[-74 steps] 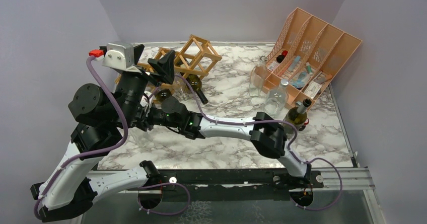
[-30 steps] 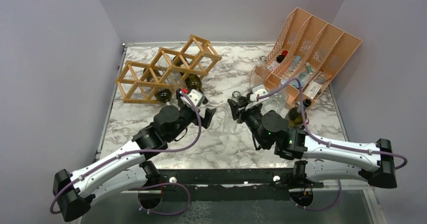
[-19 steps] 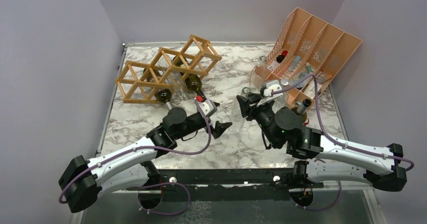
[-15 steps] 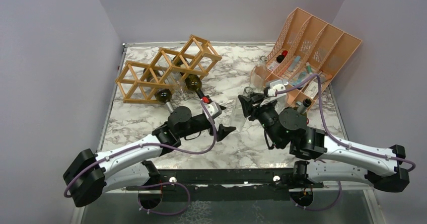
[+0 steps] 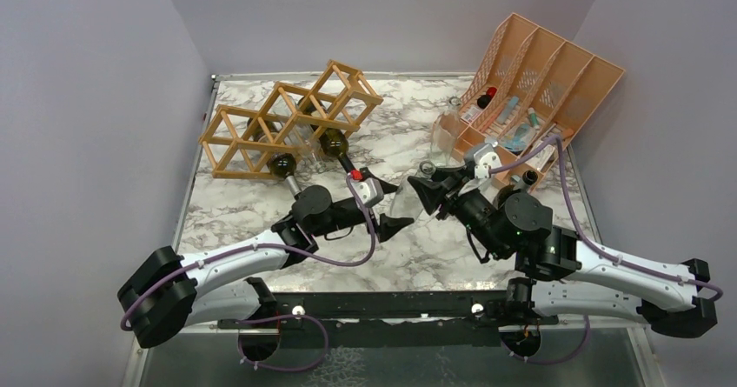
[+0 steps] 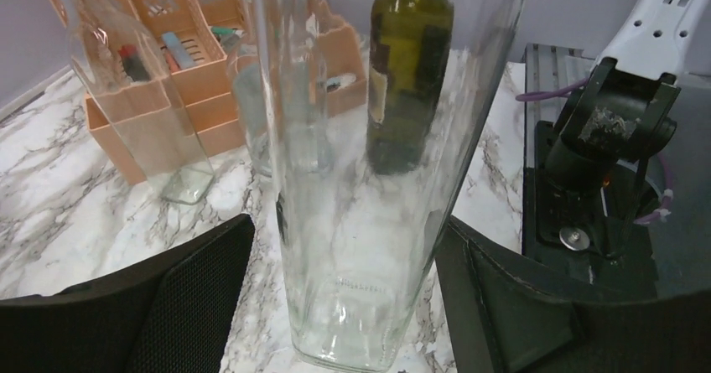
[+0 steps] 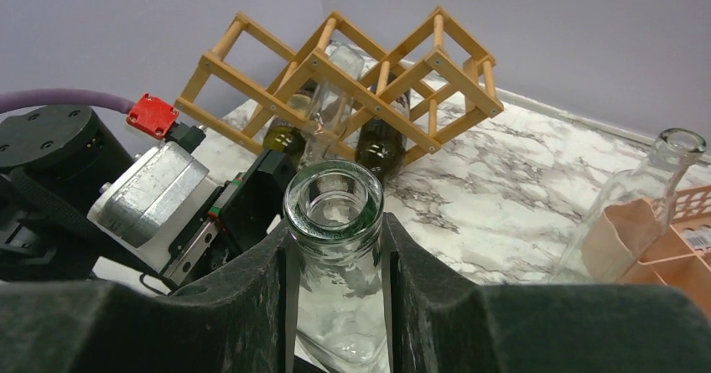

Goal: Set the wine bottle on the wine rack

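A clear glass wine bottle (image 5: 404, 200) hangs tilted over the marble table's middle. My right gripper (image 5: 432, 194) is shut on its neck just under the open mouth (image 7: 334, 197). My left gripper (image 5: 398, 206) straddles the bottle's lower body (image 6: 360, 247), still open: a strip of table shows between the left finger (image 6: 193, 289) and the glass, while the right finger (image 6: 503, 306) sits at the glass edge. The wine rack (image 5: 287, 122), a tan stick lattice, stands at the back left with two dark bottles (image 5: 333, 143) and a clear one (image 7: 331, 96) in its cells.
A peach slotted organizer (image 5: 539, 83) with small items leans at the back right. In front of it stand empty clear bottles (image 5: 445, 135) and a dark green wine bottle (image 5: 513, 197), close behind my right wrist. The right arm's base (image 6: 604, 138) is near the table's front edge.
My left arm has swung right from the rack to the bottle's body, and its jaws have narrowed around it. My right gripper has carried the bottle well to the right, still gripping the neck.
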### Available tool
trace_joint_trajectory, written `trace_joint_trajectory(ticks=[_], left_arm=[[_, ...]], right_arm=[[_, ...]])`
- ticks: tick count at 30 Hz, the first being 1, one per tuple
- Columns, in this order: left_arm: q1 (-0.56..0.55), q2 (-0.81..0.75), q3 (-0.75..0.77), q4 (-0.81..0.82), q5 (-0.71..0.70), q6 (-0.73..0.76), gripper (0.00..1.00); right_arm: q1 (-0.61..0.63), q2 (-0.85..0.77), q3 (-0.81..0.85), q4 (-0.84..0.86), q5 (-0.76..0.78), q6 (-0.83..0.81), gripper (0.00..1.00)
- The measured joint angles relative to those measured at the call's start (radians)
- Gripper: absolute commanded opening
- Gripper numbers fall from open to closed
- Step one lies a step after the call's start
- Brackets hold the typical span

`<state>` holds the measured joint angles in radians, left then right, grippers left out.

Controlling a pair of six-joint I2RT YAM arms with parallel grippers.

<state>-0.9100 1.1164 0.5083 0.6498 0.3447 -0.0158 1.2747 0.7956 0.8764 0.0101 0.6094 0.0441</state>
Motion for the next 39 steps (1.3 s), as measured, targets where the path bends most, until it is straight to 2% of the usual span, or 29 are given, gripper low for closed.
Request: trace_joint_trajectory(ticks=[3,6,8,10,11,12,13,14,15,18,23,33,39], left_arm=[[0.0,0.0,-0.021,0.038,0.017,0.01,0.73],[-0.001,-0.003,-0.037,0.073,0.04,0.028,0.63],[-0.003,-0.008,-0.041,0.093,0.06,0.05,0.49],[-0.005,-0.014,-0.041,0.111,0.074,0.082,0.29],[-0.006,-0.016,-0.041,0.118,0.076,0.095,0.19],[-0.006,-0.017,-0.041,0.124,0.078,0.113,0.09],[-0.006,-0.018,-0.041,0.129,0.079,0.132,0.02],[-0.006,-0.018,-0.041,0.133,0.079,0.147,0.0],[-0.006,-0.018,-0.041,0.134,0.079,0.169,0.0],[-0.005,-0.018,-0.041,0.12,0.074,0.275,0.0],[-0.001,-0.002,-0.035,0.11,0.047,0.481,0.0],[-0.001,0.035,0.011,0.06,-0.022,1.004,0.0],[-0.001,0.048,0.063,0.051,-0.063,1.266,0.0]], right_arm=[[0.0,-0.011,-0.006,-0.002,-0.041,-0.003,0.01],[0.0,-0.032,-0.01,-0.007,-0.084,-0.005,0.01],[0.0,-0.051,-0.01,-0.009,-0.107,-0.006,0.01],[0.0,-0.068,-0.01,-0.008,-0.114,-0.007,0.02],[-0.001,-0.076,-0.01,-0.01,-0.118,-0.006,0.06],[-0.002,-0.082,-0.01,-0.012,-0.121,-0.004,0.15],[-0.002,-0.088,-0.01,-0.014,-0.124,-0.003,0.3],[-0.002,-0.092,-0.01,-0.018,-0.125,-0.002,0.47],[-0.002,-0.096,-0.01,-0.026,-0.125,0.0,0.58],[0.0,-0.103,0.003,-0.063,-0.136,0.043,0.74],[0.0,-0.108,0.081,-0.174,-0.146,0.103,0.79],[0.0,-0.048,0.328,-0.53,-0.145,0.185,0.8],[0.0,0.033,0.368,-0.682,-0.115,0.222,0.83]])
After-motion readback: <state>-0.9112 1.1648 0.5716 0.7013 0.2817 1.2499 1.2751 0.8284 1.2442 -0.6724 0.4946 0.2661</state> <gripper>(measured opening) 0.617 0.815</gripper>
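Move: Standing almost upright, the clear wine bottle is still held by the neck in the right hand, its middle about 10 cm below, 1 cm back and 2 cm left of that hand; from the left hand, fingers astride the lower body, it is 2 cm ahead, 2 cm right and 6 cm up. The rack lies some 27 cm ahead and 27 cm left of the left hand, 13 cm lower; its nearest green bottle roughly 20 ahead, 13 left, 13 lower. Closing onto the bottle's lower body, the left fingers take hold before the right ones open and let go of the neck. Easing slightly back and up, the left hand then carries the bottle about 6 cm forward and farther up while rolling its wrist some 70 degrees, to lay the bottle over. The right hand draws back and to its right, about 4 cm and 3 cm, rising and then sinking again. ##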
